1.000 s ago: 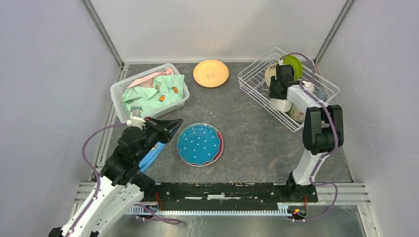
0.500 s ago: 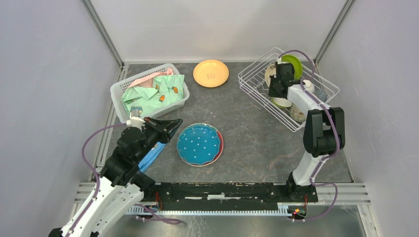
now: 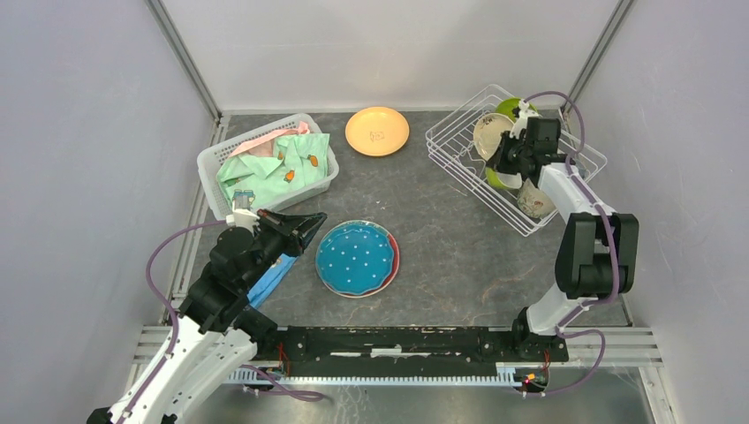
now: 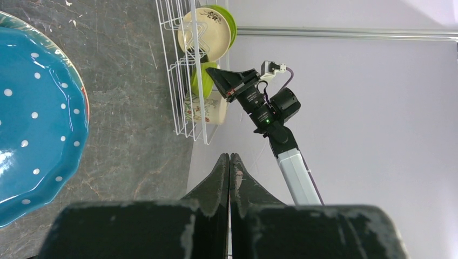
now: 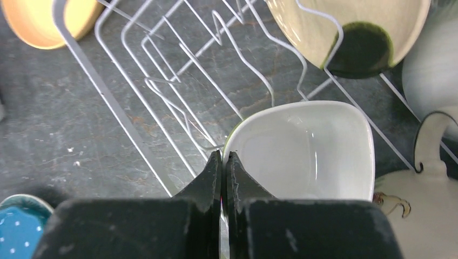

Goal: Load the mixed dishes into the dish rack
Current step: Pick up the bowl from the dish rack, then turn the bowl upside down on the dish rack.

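The dish rack stands at the back right and holds a cream plate, a lime-green plate, a white bowl and a beige mug. My right gripper hangs over the rack, shut, with the white bowl's rim pinched between its fingertips. On the table lie an orange plate and a blue white-dotted plate stacked on a red plate. My left gripper is shut and empty, hovering just left of the blue plate.
A white plastic basket of clothes stands at the back left. A folded blue cloth lies partly under the left arm. Side walls close in the table on the left and the right.
The right gripper has shut and its arm has swung to the right over the rack, with the white bowl gripped by its rim in the rack. The left arm has not moved.
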`<action>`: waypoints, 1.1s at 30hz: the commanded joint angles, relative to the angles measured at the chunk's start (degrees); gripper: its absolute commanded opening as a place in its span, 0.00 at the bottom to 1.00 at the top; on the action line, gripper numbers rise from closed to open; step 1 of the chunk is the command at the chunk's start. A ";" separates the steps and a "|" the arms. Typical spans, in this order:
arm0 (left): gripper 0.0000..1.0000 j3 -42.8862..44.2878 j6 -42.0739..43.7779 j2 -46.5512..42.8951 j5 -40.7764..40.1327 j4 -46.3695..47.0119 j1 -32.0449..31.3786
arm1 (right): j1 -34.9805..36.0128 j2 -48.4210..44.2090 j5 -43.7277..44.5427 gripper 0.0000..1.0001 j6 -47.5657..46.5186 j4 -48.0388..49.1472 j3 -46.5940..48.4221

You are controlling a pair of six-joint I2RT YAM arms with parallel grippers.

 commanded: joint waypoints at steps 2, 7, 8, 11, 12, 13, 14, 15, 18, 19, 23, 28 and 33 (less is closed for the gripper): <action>0.02 0.34 -1.21 0.67 -1.64 0.21 -0.26 | -1.42 -2.32 -14.80 0.00 1.67 10.25 -0.65; 0.02 0.36 -1.21 0.59 -2.20 0.07 -0.20 | -1.88 -2.19 -25.79 0.00 8.93 22.75 -2.87; 0.02 0.34 -1.21 0.67 -2.30 0.05 -0.18 | -1.86 -1.76 -27.88 0.00 10.73 25.12 -2.83; 0.02 0.32 -1.21 0.71 -2.46 0.07 -0.19 | -2.05 -0.65 -31.08 0.00 16.20 33.73 -3.80; 0.02 0.37 -1.21 0.71 -2.51 0.00 -0.18 | -2.11 0.06 -31.88 0.00 19.24 38.04 -4.32; 0.02 0.33 -1.21 0.67 -2.56 0.04 -0.18 | -2.14 0.89 -32.88 0.00 22.40 41.53 -4.68; 0.02 0.39 -1.21 0.68 -2.69 0.06 -0.22 | -2.13 1.92 -34.03 0.00 25.07 45.80 -4.97; 0.02 0.27 -1.21 0.55 -2.77 0.07 -0.18 | -2.17 3.04 -34.77 0.00 28.38 50.66 -5.53; 0.02 0.32 -1.21 0.66 -2.98 0.07 -0.21 | -2.58 7.50 -35.82 0.00 37.58 62.00 -7.47; 0.02 0.34 -1.21 0.67 -3.01 0.05 -0.23 | -2.73 8.83 -36.23 0.00 40.49 66.77 -8.35; 0.02 0.23 -1.21 0.64 -3.40 0.05 -0.19 | -4.06 13.19 -35.69 0.00 50.88 83.40 -12.90; 0.02 0.32 -1.21 1.25 -3.25 0.07 -0.18 | -5.58 14.76 -35.16 0.00 51.85 86.62 -15.95; 0.02 0.44 -1.21 1.79 -3.10 0.05 -0.14 | -7.90 14.13 -34.63 0.09 48.98 82.28 -17.58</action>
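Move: The bowl already hangs from my right fingers by its rim, its middle about 3 cm back, 3 cm right and 3 cm below them. The empty left part of the dish rack, where I take it, lies some 9 cm left, 5 cm ahead and 6 cm down. From my right hand, the cream plate stands about 8 cm ahead and 2 cm right, the mug roughly 10 cm back and 10 cm right. From my left hand the bowl is around 21 cm ahead, 49 cm right and 18 cm lower. Keeping the bowl's rim pinched, I swing my right hand up nearly 10 cm and left about 8, slightly forward, across the front of the cream plate, then come back down some 4 cm and a little to the right. All the while I roll its left side up nearly 50 degrees and tip the fingers up towards level. ##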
